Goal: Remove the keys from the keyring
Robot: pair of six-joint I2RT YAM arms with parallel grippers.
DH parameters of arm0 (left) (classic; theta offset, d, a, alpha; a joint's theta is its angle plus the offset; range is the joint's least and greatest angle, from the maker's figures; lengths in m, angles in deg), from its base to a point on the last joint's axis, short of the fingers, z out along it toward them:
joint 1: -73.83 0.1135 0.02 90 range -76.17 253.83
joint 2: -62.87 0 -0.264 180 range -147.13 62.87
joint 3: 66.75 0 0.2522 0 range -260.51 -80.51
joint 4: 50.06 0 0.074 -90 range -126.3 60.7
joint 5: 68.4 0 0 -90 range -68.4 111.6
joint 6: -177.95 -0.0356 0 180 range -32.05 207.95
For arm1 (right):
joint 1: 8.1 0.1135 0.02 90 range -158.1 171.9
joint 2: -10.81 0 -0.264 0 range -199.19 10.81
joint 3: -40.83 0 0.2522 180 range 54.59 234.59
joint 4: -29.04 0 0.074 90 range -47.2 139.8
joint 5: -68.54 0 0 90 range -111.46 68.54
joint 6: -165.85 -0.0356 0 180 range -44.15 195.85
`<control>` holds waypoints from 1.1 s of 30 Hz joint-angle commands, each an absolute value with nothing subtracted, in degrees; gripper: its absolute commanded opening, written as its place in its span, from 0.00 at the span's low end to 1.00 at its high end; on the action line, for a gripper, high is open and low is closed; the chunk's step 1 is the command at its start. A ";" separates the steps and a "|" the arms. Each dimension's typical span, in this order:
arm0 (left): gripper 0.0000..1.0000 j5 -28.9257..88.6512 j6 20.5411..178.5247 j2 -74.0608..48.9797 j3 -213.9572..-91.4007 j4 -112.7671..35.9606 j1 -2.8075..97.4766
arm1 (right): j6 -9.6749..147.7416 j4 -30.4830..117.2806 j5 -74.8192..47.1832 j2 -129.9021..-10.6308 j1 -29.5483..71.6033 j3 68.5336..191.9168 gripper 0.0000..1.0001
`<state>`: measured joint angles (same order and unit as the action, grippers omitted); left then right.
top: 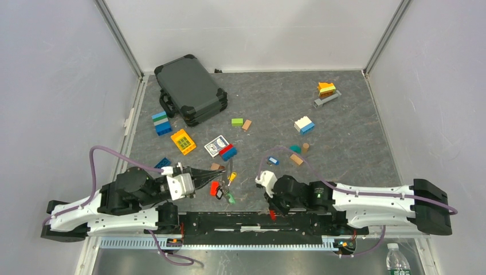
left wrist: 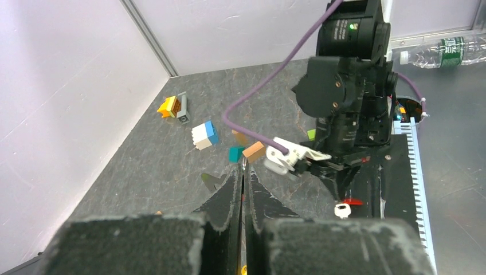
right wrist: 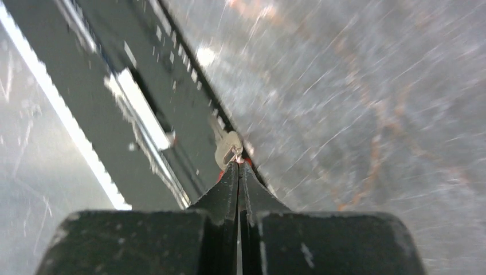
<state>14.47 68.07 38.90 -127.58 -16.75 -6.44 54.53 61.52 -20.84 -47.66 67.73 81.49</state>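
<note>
A bunch of keys (top: pixel 221 190) with red, black, green and yellow heads hangs from my left gripper (top: pixel 212 179). In the left wrist view that gripper (left wrist: pixel 243 167) is shut on the keyring (left wrist: pixel 243 177), a thin grey strip running between its fingers, with a bit of yellow low in the gap. My right gripper (top: pixel 271 209) points down at the black rail on the near edge. It (right wrist: pixel 238 165) is shut, tips right at a silver key with a red head (right wrist: pixel 228 151). Whether the key is pinched does not show.
A dark case (top: pixel 191 89) stands at the back left. A card box (top: pixel 216 145), a yellow tile (top: pixel 183 141) and several coloured blocks are scattered across the mat. A water bottle (top: pixel 395 258) lies beyond the near rail (top: pixel 229 221) at the right.
</note>
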 commanded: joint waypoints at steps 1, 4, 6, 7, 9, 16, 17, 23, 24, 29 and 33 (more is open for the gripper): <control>0.02 16.43 70.55 39.97 -127.27 -21.21 -6.67 | 57.41 60.58 -33.77 -49.31 65.31 89.35 0.00; 0.02 18.47 70.49 40.42 -126.72 -22.07 -6.67 | 57.82 59.93 -43.08 -51.16 63.54 92.15 0.00; 0.02 20.81 70.55 40.45 -126.40 -22.79 -6.65 | 56.85 59.93 -51.37 -51.63 63.21 93.61 0.05; 0.02 21.33 70.72 40.15 -126.39 -23.02 -6.66 | 57.05 59.06 -53.12 -51.10 63.20 94.02 0.16; 0.02 24.57 71.00 39.63 -126.32 -23.66 -6.63 | 59.03 54.79 -52.82 -48.40 63.14 93.39 0.39; 0.02 26.85 71.56 38.76 -124.69 -27.24 -6.67 | 68.83 34.01 -37.82 -32.05 63.22 83.88 0.50; 0.02 26.52 71.76 38.76 -124.48 -27.89 -6.67 | 69.85 31.98 -34.75 -30.13 63.18 82.98 0.50; 0.02 23.34 72.57 37.17 -123.91 -31.95 -6.67 | 72.68 24.47 -14.86 -27.61 63.18 81.05 0.41; 0.02 23.25 72.50 36.78 -124.00 -32.29 -6.63 | 72.68 24.11 -13.24 -28.14 63.18 81.28 0.40; 0.02 23.59 71.46 36.27 -124.44 -33.60 -6.67 | 73.22 23.62 -11.68 -30.58 63.18 82.19 0.41; 0.02 26.77 69.79 36.22 -125.86 -31.31 -6.67 | 74.54 22.93 -13.59 -30.14 63.17 82.06 0.49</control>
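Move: About 11 cm ahead of the right hand, 3 cm to its left and 5 cm down is the bare patch of table for the red key it already pinches. The blue key lies 6 cm beyond that patch and 4 cm right of it; the tan block is some 18 cm ahead of the hand and 9 cm right. The keyring hangs roughly 2 cm ahead of the right hand, 14 cm left and 22 cm above, its middle about 7 cm straight below the left fingers. Sweeping the red key about 11 cm forward, the right hand opens to roughly half and lets it go over the bare table. It then climbs to some 20 cm above its start, drawing back and left towards the hanging keyring, fingers swinging up from a steep downward slant to point left. The left hand keeps its pinch and brings the keyring about 3 cm back and 3 cm right, turning slightly clockwise. ##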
